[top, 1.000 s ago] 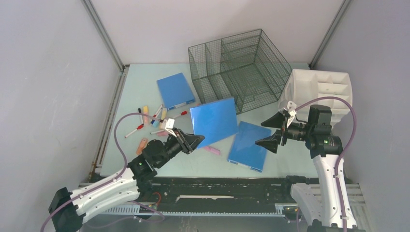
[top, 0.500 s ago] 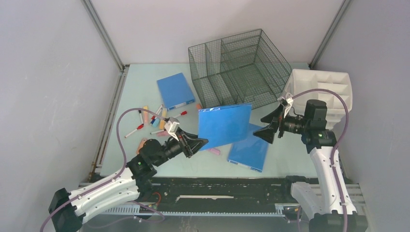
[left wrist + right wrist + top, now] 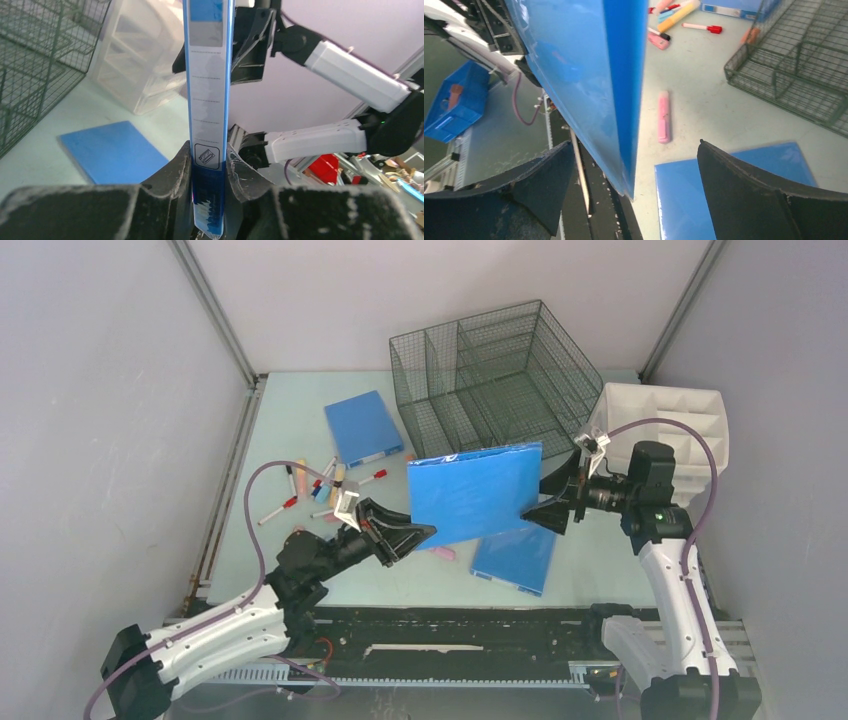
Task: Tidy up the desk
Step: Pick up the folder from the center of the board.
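My left gripper (image 3: 412, 534) (image 3: 209, 172) is shut on the lower end of a blue folder (image 3: 475, 490) (image 3: 208, 95) and holds it up on edge above the mint-green desk (image 3: 290, 420). The folder's far corner (image 3: 594, 75) reaches in between the wide-apart fingers of my right gripper (image 3: 548, 503) (image 3: 634, 170), which is open; whether either finger touches it I cannot tell. A second blue folder (image 3: 515, 556) (image 3: 724, 195) (image 3: 112, 157) lies flat on the desk below it. A third one (image 3: 363, 427) lies at the back left.
A green wire organizer (image 3: 495, 380) stands at the back. A white compartment tray (image 3: 670, 425) sits at the right. Several markers and highlighters (image 3: 318, 485) are scattered at the left. One pink highlighter (image 3: 664, 116) (image 3: 438, 552) lies near the flat folder.
The left gripper has lifted the folder and swung it to the right, toward the right gripper. The right gripper hardly moved while the folder's corner came between its open fingers.
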`<control>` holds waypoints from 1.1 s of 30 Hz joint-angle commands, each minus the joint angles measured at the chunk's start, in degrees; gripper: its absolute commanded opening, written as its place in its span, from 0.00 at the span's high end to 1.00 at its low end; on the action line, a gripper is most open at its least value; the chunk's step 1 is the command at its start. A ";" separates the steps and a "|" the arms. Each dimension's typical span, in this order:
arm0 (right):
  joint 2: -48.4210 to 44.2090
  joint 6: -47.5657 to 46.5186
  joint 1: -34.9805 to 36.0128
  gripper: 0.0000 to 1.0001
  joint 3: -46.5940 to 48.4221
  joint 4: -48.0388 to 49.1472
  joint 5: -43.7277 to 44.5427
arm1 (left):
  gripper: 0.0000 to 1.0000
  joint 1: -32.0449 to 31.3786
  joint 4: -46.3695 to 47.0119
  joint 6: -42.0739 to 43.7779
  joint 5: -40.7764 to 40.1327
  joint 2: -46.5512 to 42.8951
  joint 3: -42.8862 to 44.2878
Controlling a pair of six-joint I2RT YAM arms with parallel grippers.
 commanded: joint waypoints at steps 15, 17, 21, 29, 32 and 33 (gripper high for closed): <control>-1.99 5.75 1.24 0.34 -0.95 6.52 -14.01 | 1.00 -0.22 13.99 -4.26 4.80 5.06 -0.47; -2.20 5.95 1.29 0.61 -0.95 6.56 -14.21 | 1.00 -0.27 14.11 -4.16 4.81 5.44 -0.43; -2.42 6.46 1.27 0.99 -0.95 7.79 -15.01 | 1.00 -0.22 14.13 -4.11 4.38 5.91 -0.47; -3.15 6.11 0.95 1.00 -0.95 8.51 -20.52 | 0.67 -0.04 8.43 -2.00 1.46 3.84 -0.14; -3.34 6.09 0.41 1.00 -0.95 8.49 -20.73 | 0.49 0.55 4.01 -0.31 0.23 1.41 0.40; -3.48 6.10 0.11 1.00 -0.95 8.41 -20.39 | 0.43 0.81 2.53 0.16 -0.13 0.61 0.58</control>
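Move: The raised, nearly upright folder is already in my left hand, gripped low on its left edge; its middle lies about 12 cm right of that hand, 5 cm ahead and 9 cm higher. From my open right hand, the folder's middle is some 16 cm left, 4 cm back and 9 cm up, with its right end just at my fingertips. Below, roughly 27 cm down, the second folder lies 15 cm ahead and 2 cm left, the pink highlighter 12 cm ahead and 24 cm left. I draw my right hand back about 5 cm and up 3 cm, turning it some 15 degrees counter-clockwise, and shut its fingers on the folder's right end near the lower corner. My left hand holds the folder almost still, turning it slightly clockwise, and only at the end starts to open its fingers. ##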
